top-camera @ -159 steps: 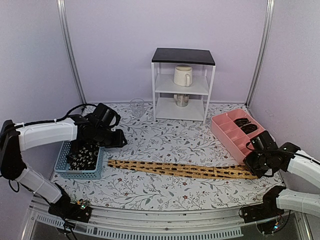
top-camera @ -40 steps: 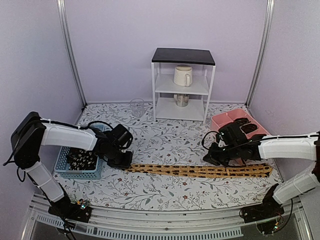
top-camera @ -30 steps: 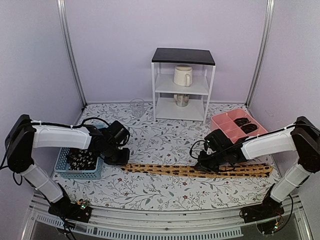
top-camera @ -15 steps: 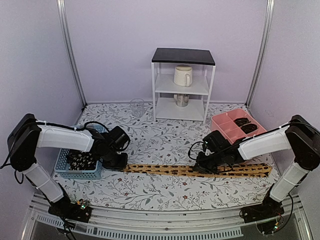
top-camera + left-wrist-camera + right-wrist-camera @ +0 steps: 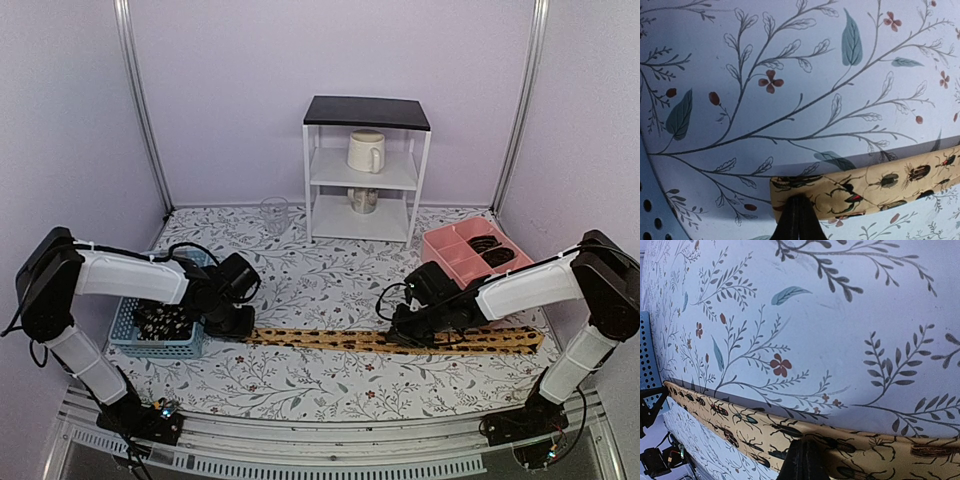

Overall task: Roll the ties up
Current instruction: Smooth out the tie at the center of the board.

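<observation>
A tan-orange tie (image 5: 470,343) printed with dark insects lies stretched left to right across the front of the table. My left gripper (image 5: 240,326) is shut on its narrow left end, beside the basket. In the left wrist view the black fingertips (image 5: 798,212) pinch that end of the tie (image 5: 865,185), which is raised slightly off the cloth. My right gripper (image 5: 400,336) is shut on the tie near its middle. In the right wrist view the tie (image 5: 735,422) lies flat where the gripper (image 5: 809,444) grips it. Black speckled ties (image 5: 165,318) fill the blue basket.
The blue mesh basket (image 5: 128,310) stands at the left and the pink divided tray (image 5: 450,262), with dark rolls in its far compartments, at the right. A white shelf (image 5: 366,170) with a mug and a jar stands at the back, a clear glass (image 5: 274,213) to its left.
Both arms have come down onto the tie, the right one moving from its wide end to its middle. The tie has slid right. In the last second, hardly any motion.
</observation>
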Robot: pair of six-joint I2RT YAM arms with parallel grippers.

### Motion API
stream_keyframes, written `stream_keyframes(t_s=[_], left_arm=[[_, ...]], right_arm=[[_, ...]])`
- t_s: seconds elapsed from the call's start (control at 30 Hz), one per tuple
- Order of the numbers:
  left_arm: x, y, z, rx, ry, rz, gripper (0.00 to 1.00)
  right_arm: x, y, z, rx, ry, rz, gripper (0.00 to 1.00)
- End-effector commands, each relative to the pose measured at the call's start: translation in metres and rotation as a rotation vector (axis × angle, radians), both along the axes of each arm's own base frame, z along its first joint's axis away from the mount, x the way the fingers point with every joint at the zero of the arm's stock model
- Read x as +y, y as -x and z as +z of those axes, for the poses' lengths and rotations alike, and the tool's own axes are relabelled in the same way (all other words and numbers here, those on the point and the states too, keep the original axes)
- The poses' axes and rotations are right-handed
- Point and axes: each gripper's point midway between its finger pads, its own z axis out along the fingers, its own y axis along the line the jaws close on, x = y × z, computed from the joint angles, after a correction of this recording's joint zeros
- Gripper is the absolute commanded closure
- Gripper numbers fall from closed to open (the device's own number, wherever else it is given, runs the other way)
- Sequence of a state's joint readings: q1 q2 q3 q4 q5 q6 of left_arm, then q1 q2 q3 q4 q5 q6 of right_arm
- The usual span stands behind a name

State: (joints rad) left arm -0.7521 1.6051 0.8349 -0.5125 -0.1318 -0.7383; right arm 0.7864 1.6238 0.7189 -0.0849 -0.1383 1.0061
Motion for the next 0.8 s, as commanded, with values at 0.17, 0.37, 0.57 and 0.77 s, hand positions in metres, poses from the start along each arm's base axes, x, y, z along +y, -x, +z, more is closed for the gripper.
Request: stream_keyframes(t_s=[0.17,0.37,0.57,0.77], left_arm=[[0.005,0.005,-0.004,0.014,0.006,0.025,1.0],[0.001,-0.007,0.032,-0.06,0.069,0.029,1.0],[0.02,-0.014,0.044,-0.086,0.063,0.078,1.0],[0.027,-0.015,0.039,-0.075,0.057,0.082,1.0]], right_arm=[[-0.036,0.016,-0.027,0.057,0.173,-0.032,1.0],[-0.022,0.007,-0.003,0.008,0.117,-0.012,1.0],[0.016,-0.009,0.05,-0.105,-0.05,0.045,1.0],[0.064,-0.019,0.068,-0.154,-0.13,0.132,1.0]])
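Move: The tie lies flat across the table under both hands. Its left end is right under the left fingers, about 1 cm below, and its middle some 28 cm to that hand's right; the blue basket sits roughly 15 cm left and 4 cm ahead of the left hand. The tie's middle is almost directly beneath the right hand, about 1 cm down, with the pink box some 15 cm to that hand's right and 14 cm farther out. The tie is still being pressed flat, left fingertips on its left end and right fingertips near its middle, both grippers shut. After holding there briefly, the left hand lifts off about 4 cm, easing left towards the basket and forward. The right hand comes up a little later, also about 4 to 5 cm, swinging left above the strip towards its left end. ##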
